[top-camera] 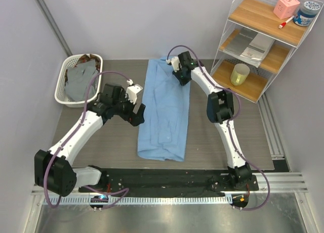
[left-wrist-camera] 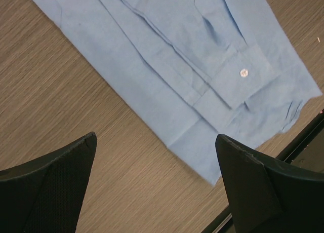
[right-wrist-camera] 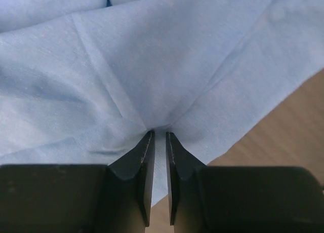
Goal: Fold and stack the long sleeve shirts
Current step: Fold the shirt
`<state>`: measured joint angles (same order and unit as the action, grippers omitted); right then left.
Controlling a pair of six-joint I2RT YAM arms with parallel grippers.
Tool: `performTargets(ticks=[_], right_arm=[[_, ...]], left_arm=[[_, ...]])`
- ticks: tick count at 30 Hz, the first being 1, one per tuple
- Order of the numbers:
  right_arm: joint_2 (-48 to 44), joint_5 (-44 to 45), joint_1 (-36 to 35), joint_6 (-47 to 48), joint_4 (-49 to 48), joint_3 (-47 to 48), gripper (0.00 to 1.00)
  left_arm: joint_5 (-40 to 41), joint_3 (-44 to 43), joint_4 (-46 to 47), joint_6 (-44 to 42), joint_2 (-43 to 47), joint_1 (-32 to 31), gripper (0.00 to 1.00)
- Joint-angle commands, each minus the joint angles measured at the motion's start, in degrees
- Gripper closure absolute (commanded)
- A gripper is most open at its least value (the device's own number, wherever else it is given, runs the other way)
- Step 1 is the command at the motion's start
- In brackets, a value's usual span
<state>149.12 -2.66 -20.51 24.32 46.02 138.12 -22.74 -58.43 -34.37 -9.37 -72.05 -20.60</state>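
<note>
A light blue long sleeve shirt [top-camera: 164, 111] lies folded into a long strip down the middle of the table, sleeves tucked in. In the left wrist view its buttoned cuff [left-wrist-camera: 243, 72] lies on the folded body [left-wrist-camera: 177, 50]. My right gripper [top-camera: 179, 77] is at the shirt's far right part. In the right wrist view its jaws [right-wrist-camera: 159, 134] are opening at a puckered ridge of the blue cloth [right-wrist-camera: 152, 55]. My left gripper [top-camera: 137, 116] hovers open at the shirt's left edge, with blue cloth and bare table between its fingers [left-wrist-camera: 61, 182]. Grey shirts [top-camera: 81, 81] lie in a basket.
A white basket [top-camera: 63, 86] with grey and brown cloth stands at the far left. A wire shelf unit [top-camera: 263, 40] at the far right holds a yellow cup [top-camera: 239, 74], papers and small containers. A black strip [top-camera: 167, 177] runs along the table's near edge.
</note>
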Motion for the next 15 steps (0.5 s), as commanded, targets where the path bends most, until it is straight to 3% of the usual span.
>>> performTargets(ticks=[1, 4, 7, 8, 12, 15], right_arm=[[3.73, 5.99, 0.39, 3.54, -4.0, 6.1, 0.78], [-2.48, 5.48, 0.56, 2.67, -6.9, 2.69, 0.73], [-12.4, -0.13, 0.82, 0.21, -9.1, -3.29, 0.54], [-15.58, -1.55, 1.0, -1.27, -9.54, -5.91, 0.36], [-28.51, -11.38, 1.0, -5.06, -11.74, -13.04, 0.08], [-37.74, -18.25, 0.65, -7.53, -17.62, -23.75, 0.0]], left_arm=[[1.65, -2.38, 1.77, 1.99, -2.65, 0.03, 0.0], [0.51, -3.61, 1.67, -0.81, -4.32, 0.82, 0.0], [-1.42, -4.05, 3.78, -2.84, -3.27, 1.61, 0.0], [-2.65, -4.49, 3.78, -5.72, -3.01, 1.53, 0.0], [-10.81, -7.65, 1.33, -11.98, -4.14, 1.53, 0.0], [-20.39, -12.39, -6.12, -20.84, -7.3, 1.44, 0.0]])
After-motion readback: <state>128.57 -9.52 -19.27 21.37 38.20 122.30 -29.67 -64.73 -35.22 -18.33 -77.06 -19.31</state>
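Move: My right hand is down on the shirt's far right part, fingers nearly shut on the cloth. The shirt's middle lies about 17 cm back and 8 cm left, its far hem some 11 cm ahead and 5 cm left, and the mug on the shelf roughly 23 cm right, 2 cm ahead. From my left hand, 15 cm up, the shirt's middle is about 12 cm ahead and 11 cm right, its buttoned cuff 6 cm back and 12 cm right. With my right hand I slide the pinched cloth another 2.5 cm or so forward, then open wide, let go and pull up and back, ending about 12 cm higher with the wrist tilting some 15 degrees. My left hand, open and clear of the shirt's left side, eases forward about 2 cm with a slight dip, then rises and drifts right, turning a little clockwise. ##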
